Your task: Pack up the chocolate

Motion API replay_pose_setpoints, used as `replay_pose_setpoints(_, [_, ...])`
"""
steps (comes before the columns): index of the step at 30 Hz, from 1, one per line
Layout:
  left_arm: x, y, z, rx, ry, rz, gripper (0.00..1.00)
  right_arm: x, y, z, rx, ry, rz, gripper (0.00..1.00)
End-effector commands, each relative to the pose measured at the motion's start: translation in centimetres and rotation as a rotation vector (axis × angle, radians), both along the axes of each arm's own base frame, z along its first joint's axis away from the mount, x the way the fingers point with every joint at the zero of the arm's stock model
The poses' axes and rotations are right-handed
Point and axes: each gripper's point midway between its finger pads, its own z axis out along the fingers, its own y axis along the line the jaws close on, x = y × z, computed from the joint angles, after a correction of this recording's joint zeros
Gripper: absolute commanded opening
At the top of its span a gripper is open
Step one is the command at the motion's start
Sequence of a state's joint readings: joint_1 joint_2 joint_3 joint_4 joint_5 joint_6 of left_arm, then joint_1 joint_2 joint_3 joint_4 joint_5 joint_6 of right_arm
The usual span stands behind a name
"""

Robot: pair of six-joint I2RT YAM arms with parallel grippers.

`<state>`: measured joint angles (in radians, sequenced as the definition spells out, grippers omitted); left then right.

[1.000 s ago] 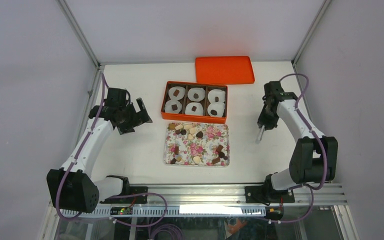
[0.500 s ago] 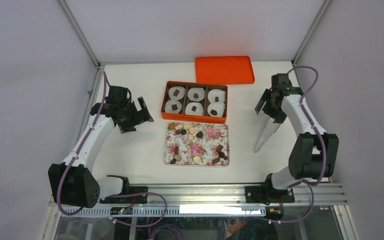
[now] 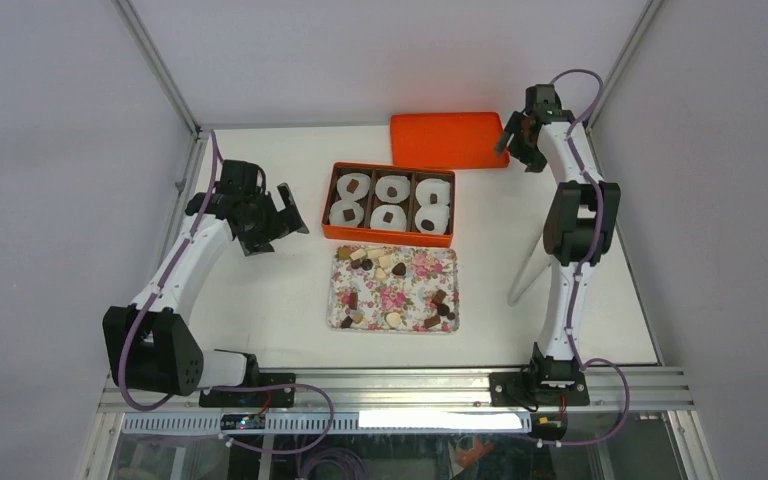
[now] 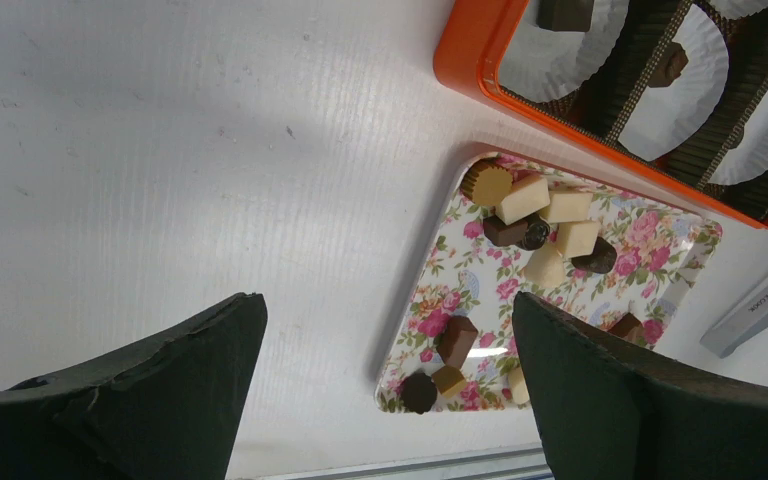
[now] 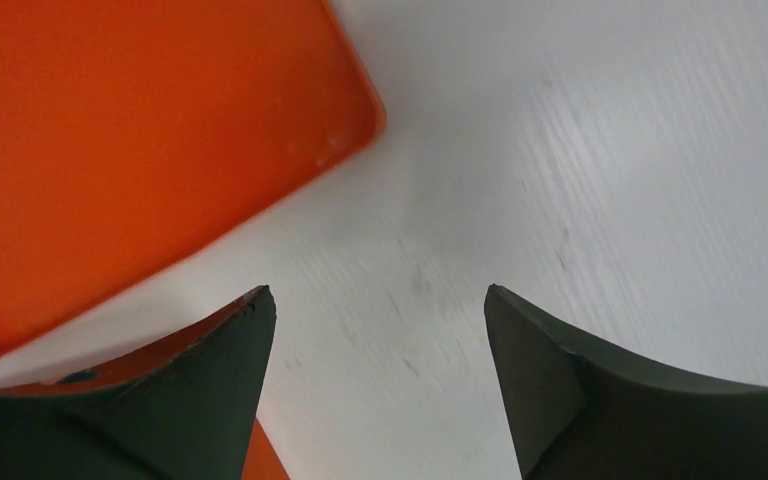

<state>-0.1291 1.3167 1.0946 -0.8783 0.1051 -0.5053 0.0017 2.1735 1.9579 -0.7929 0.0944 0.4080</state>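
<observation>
Chocolate [image 3: 398, 269] pieces, dark, tan and cream, lie scattered on a flower-print tray [image 3: 418, 298] in the middle of the table. Behind it an orange box [image 3: 387, 236] holds white paper cups [image 3: 353, 184], several with one chocolate [image 3: 388, 215] inside. My left gripper [image 3: 278, 225] hangs open left of the box, empty; its wrist view looks down on the tray [image 4: 430, 280], the chocolate [image 4: 520, 232] and the box [image 4: 470, 70]. My right gripper [image 3: 518, 150] is open and empty at the far right, beside the orange lid [image 3: 449, 140].
Metal tongs [image 3: 526, 270] lie on the table right of the tray, free of both grippers. The orange lid [image 5: 140, 140] fills the upper left of the right wrist view, with bare white table under the right gripper [image 5: 377, 290]. Frame posts stand at the back corners.
My right gripper opened and let go of the tongs, which now lie on the table. The right arm then swung to the back, beside the lid. The left arm shifted slightly.
</observation>
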Motion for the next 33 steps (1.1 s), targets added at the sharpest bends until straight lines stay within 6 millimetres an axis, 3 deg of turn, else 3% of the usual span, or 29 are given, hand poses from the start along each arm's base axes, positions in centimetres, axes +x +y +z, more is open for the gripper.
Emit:
replay_pose_setpoints(1, [2.2, 0.0, 1.4, -0.003, -0.066, -0.006, 0.99, 5.5, -1.3, 0.3, -0.023, -0.074, -0.005, 0.80])
replay_pose_setpoints(5, [2.7, 0.1, 1.0, 0.003, -0.049, -0.002, 0.99, 8.5, -1.7, -2.6, -0.038, -0.078, -0.030, 0.80])
replay_pose_setpoints(10, [3.4, 0.1, 0.5, 0.010, -0.031, -0.001, 0.99, 9.9, -1.9, -5.5, -0.038, -0.087, -0.045, 0.72])
replay_pose_setpoints(13, [3.8, 0.1, 0.0, 0.015, -0.018, 0.001, 0.99, 9.6, -1.8, -6.6, -0.030, -0.067, -0.049, 0.55])
replay_pose_setpoints(16, [4.1, 0.0, -0.3, 0.014, -0.008, -0.004, 0.99, 9.2, -1.8, -6.9, -0.030, -0.061, -0.055, 0.24])
replay_pose_setpoints(18, [4.2, 0.0, -0.4, 0.014, -0.005, -0.006, 0.99, 8.8, -1.9, -6.5, -0.024, -0.063, -0.069, 0.00])
replay_pose_setpoints(24, [4.2, -0.1, 0.0, 0.010, -0.017, -0.018, 0.99, 7.2, -2.9, -3.6, 0.005, -0.099, -0.132, 0.00])
replay_pose_setpoints(33, [3.5, -1.2, 1.5, -0.048, -0.051, -0.069, 0.99, 2.8, -3.9, 4.2, 0.052, -0.211, -0.151, 0.00])
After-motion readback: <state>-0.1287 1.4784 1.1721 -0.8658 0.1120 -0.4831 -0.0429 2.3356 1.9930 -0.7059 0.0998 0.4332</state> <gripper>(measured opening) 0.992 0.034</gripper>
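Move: Ahead of the wide-open right hand lies the near right corner of the red lid, some 8 cm forward, 1 cm right and 8 cm below; the lid's middle is about 17 cm forward and 17 cm left. The chocolate box is roughly 8 cm back and 34 cm left, the tongs some 25 cm back and 2 cm right. From the idle left hand, that corner is about 33 cm ahead, 68 cm right and 11 cm lower. Reaching forward about 9 cm while sinking some 8 cm, the right hand comes down on the lid's near right corner and closes its fingers almost shut, pinching the rim. It then pulls the lid back about 6 cm towards the base, rising slightly near the end. The left hand eases some 3 cm forward and down, fingers still wide open. ##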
